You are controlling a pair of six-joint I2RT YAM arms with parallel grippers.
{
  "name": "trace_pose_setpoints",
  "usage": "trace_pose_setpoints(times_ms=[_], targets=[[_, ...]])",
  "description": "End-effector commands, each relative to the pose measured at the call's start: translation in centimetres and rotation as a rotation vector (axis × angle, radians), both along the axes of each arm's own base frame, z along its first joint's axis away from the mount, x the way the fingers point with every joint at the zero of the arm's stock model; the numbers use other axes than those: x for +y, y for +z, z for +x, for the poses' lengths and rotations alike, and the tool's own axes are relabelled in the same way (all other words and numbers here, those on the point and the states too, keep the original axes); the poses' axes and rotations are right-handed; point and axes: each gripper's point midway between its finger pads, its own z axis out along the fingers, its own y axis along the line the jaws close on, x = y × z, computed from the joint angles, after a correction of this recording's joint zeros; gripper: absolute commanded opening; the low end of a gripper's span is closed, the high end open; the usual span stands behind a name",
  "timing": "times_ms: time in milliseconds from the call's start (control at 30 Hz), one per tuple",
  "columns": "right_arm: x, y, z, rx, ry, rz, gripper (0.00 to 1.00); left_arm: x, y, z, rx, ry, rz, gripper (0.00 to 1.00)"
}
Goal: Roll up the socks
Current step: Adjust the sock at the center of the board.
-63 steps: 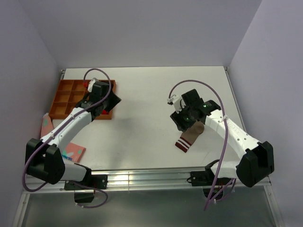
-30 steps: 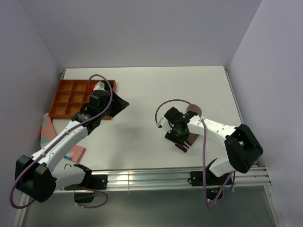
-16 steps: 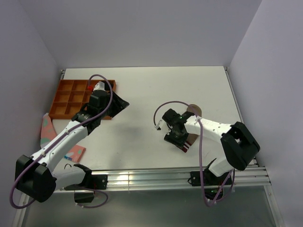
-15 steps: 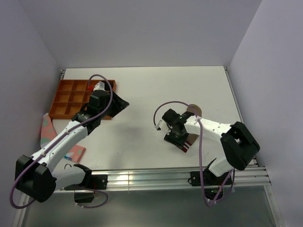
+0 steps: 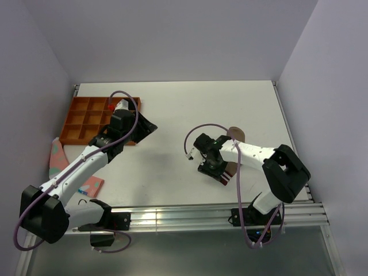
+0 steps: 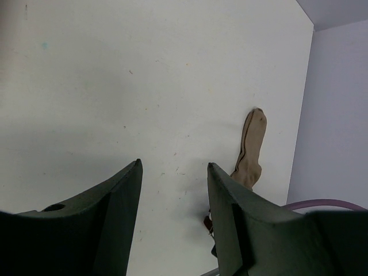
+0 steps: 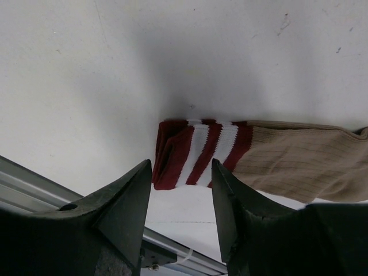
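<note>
The tan-brown sock (image 5: 235, 134) lies flat on the table, its maroon-and-white striped cuff (image 7: 198, 150) nearest the front rail. My right gripper (image 5: 214, 168) hangs low over that cuff. In the right wrist view the right gripper (image 7: 180, 162) is open, and the cuff lies just beyond its fingertips, untouched. My left gripper (image 5: 146, 127) hovers open by the tray's right edge, and the left gripper (image 6: 173, 164) holds nothing. The same sock (image 6: 250, 148) shows far off in the left wrist view. A small bright red patch (image 5: 108, 106), perhaps the red sock, sits in the tray behind the left wrist.
An orange compartment tray (image 5: 80, 118) stands at the back left. Pink and teal cloth pieces (image 5: 56, 154) (image 5: 92, 184) lie along the left edge. A metal rail (image 5: 172, 215) runs along the near edge, and walls close in on both sides.
The right gripper came down over the tan sock on the table, slid to its striped cuff and narrowed its jaws a little. The left arm moved only a little, staying by the tray's right edge.
</note>
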Motion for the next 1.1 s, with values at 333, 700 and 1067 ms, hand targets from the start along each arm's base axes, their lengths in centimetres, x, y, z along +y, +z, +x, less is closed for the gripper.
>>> trace_pose_setpoints(times_ms=[333, 700, 1067], targets=[[0.6, -0.6, 0.0, 0.043, 0.003, -0.018, 0.43, -0.3, 0.9, 0.3, -0.034, -0.021, 0.003, 0.55], [3.0, -0.3, 3.3, -0.055, 0.027, 0.037, 0.19, 0.0, 1.0, 0.6, -0.031, -0.001, 0.015, 0.55], [10.6, 2.1, 8.5, -0.102, 0.048, 0.188, 0.14, 1.7, 1.9, 0.2, -0.043, 0.051, 0.037, 0.55]])
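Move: The sock's striped cuff lies almost under the open right fingers, about 1 cm back, 1 cm to the right and 2 cm down. Its brown toe is roughly 17 cm ahead and 5 cm right of that hand; the board's empty center is about 15 cm ahead and 15 cm left, and the board's near edge is some 9 cm straight back. From the left hand, the cuff is about 14 cm back, 22 cm right and 18 cm down. The sock's striped cuff gets pinched by the right hand, which sinks about 1.5 cm with a slight drift back while its fingers close from half open. Keeping that pinch, it speeds off forward and left in equal parts, some 11 cm towards the board's center, rising about 2.5 cm from its lowest point, fingertips tilting roughly 10 degrees ahead in the direction of travel. ##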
